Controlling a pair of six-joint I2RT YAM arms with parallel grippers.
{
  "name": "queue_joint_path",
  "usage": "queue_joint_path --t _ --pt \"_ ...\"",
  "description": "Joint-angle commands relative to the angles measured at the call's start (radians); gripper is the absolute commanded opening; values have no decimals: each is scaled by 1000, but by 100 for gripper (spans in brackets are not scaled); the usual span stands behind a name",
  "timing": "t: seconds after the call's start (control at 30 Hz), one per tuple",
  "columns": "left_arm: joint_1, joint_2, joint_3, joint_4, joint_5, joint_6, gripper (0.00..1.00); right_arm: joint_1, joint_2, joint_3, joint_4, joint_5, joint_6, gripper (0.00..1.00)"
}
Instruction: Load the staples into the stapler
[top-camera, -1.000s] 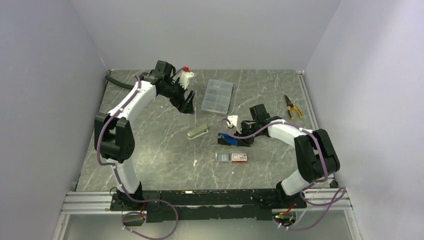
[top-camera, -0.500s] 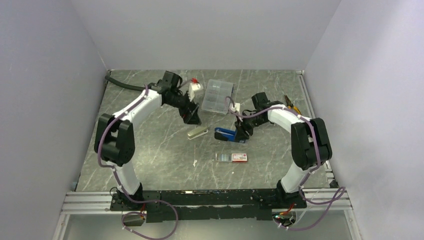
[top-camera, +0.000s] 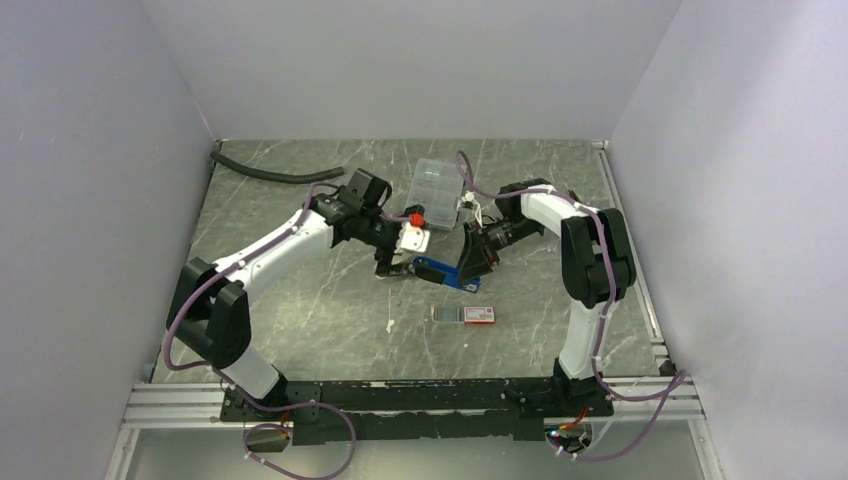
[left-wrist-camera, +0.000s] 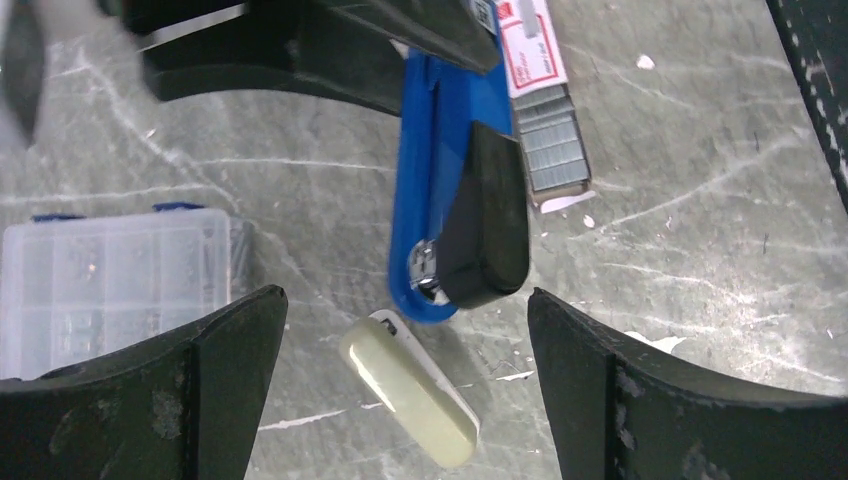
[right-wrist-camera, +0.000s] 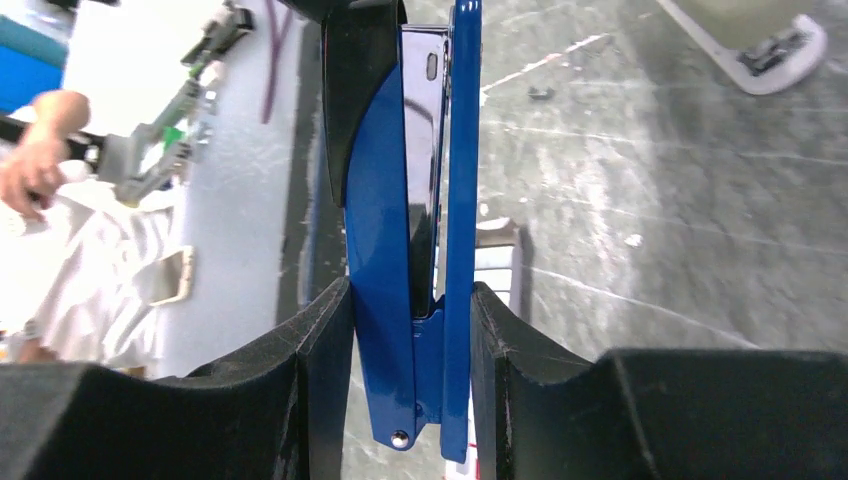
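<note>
The blue stapler (right-wrist-camera: 410, 200) with its black top (left-wrist-camera: 485, 215) is tipped on its side just above the table. My right gripper (right-wrist-camera: 410, 300) is shut on its hinge end, and in the top view that gripper (top-camera: 470, 258) sits at the table's centre. The staples (left-wrist-camera: 553, 150) are grey strips lying in a tray that sticks out of a white box with a red end (top-camera: 480, 315), just in front of the stapler. My left gripper (left-wrist-camera: 402, 300) hangs open over the stapler's nose and a small cream stapler (left-wrist-camera: 410, 390). It holds nothing.
A clear compartment case (top-camera: 437, 185) stands behind the grippers and also shows in the left wrist view (left-wrist-camera: 110, 270). A black hose (top-camera: 270, 172) lies at the back left. Small white scraps (top-camera: 389, 325) dot the marbled table (top-camera: 300, 310).
My left arm has swung from the back left to the centre, over the cream stapler. My right gripper has turned and carried the blue stapler left and slightly back.
</note>
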Motion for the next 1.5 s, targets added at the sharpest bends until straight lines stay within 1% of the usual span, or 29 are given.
queue_joint_path --t 0.0,0.23,0.33,0.4,0.6,0.8,1.0,1.1,1.17,1.27,1.37,1.43,1.47 --pt "-46 -62 -70 27 -48 138 95 -2 43 73 -319 -203 -224 1" --pt "-69 -93 -171 148 -78 126 95 0 17 59 -314 -239 -186 1" --pt "-75 -94 -204 224 -91 104 95 5 -13 33 -258 -244 -138 1" --pt "-76 -82 -203 259 -96 77 95 8 -27 18 -234 -247 -115 1" --pt "-102 -40 -169 264 -120 57 94 12 -39 9 -222 -250 -94 1" --pt "-117 -24 -159 253 -127 48 79 11 -37 3 -211 -252 -88 2" --pt "-117 -15 -128 213 -102 24 57 11 -19 13 -214 -246 -90 3" --pt "-117 -13 -117 199 -93 2 55 11 -13 18 -213 -239 -85 5" --pt "-117 -12 -113 198 -95 -20 57 10 -13 19 -207 -234 -75 5" --pt "-117 2 -79 171 -102 -50 57 11 -22 12 -170 -228 -38 6" --pt "-118 30 -26 110 -106 -59 44 11 -27 9 -144 -224 -14 6" --pt "-122 42 -4 80 -106 -54 26 11 -27 10 -141 -220 -10 6" --pt "-125 43 -6 80 -111 -50 22 11 -29 10 -141 -216 -8 6"
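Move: The black handle end of the blue stapler, held up by the right hand, lies about 5 cm right of the open left hand, 1 cm back and 8 cm below. From the left hand the olive stapler is some 3 cm ahead, 1 cm left and 16 below; the staple box 7 back, 12 right and equally low. From the right hand, that handle end is about 8 cm left, 1 cm ahead and roughly 1 cm lower. The left fingers come around the black handle end and close from wide open to under half, pinching it: that hand drops some 4 cm, ending about 2 cm farther right and slightly back. Meanwhile the right hand keeps its grip on the blue body, lifts it about 4 cm and draws it some 2 cm back, rolling about 15 degrees, then nearly holds still. ##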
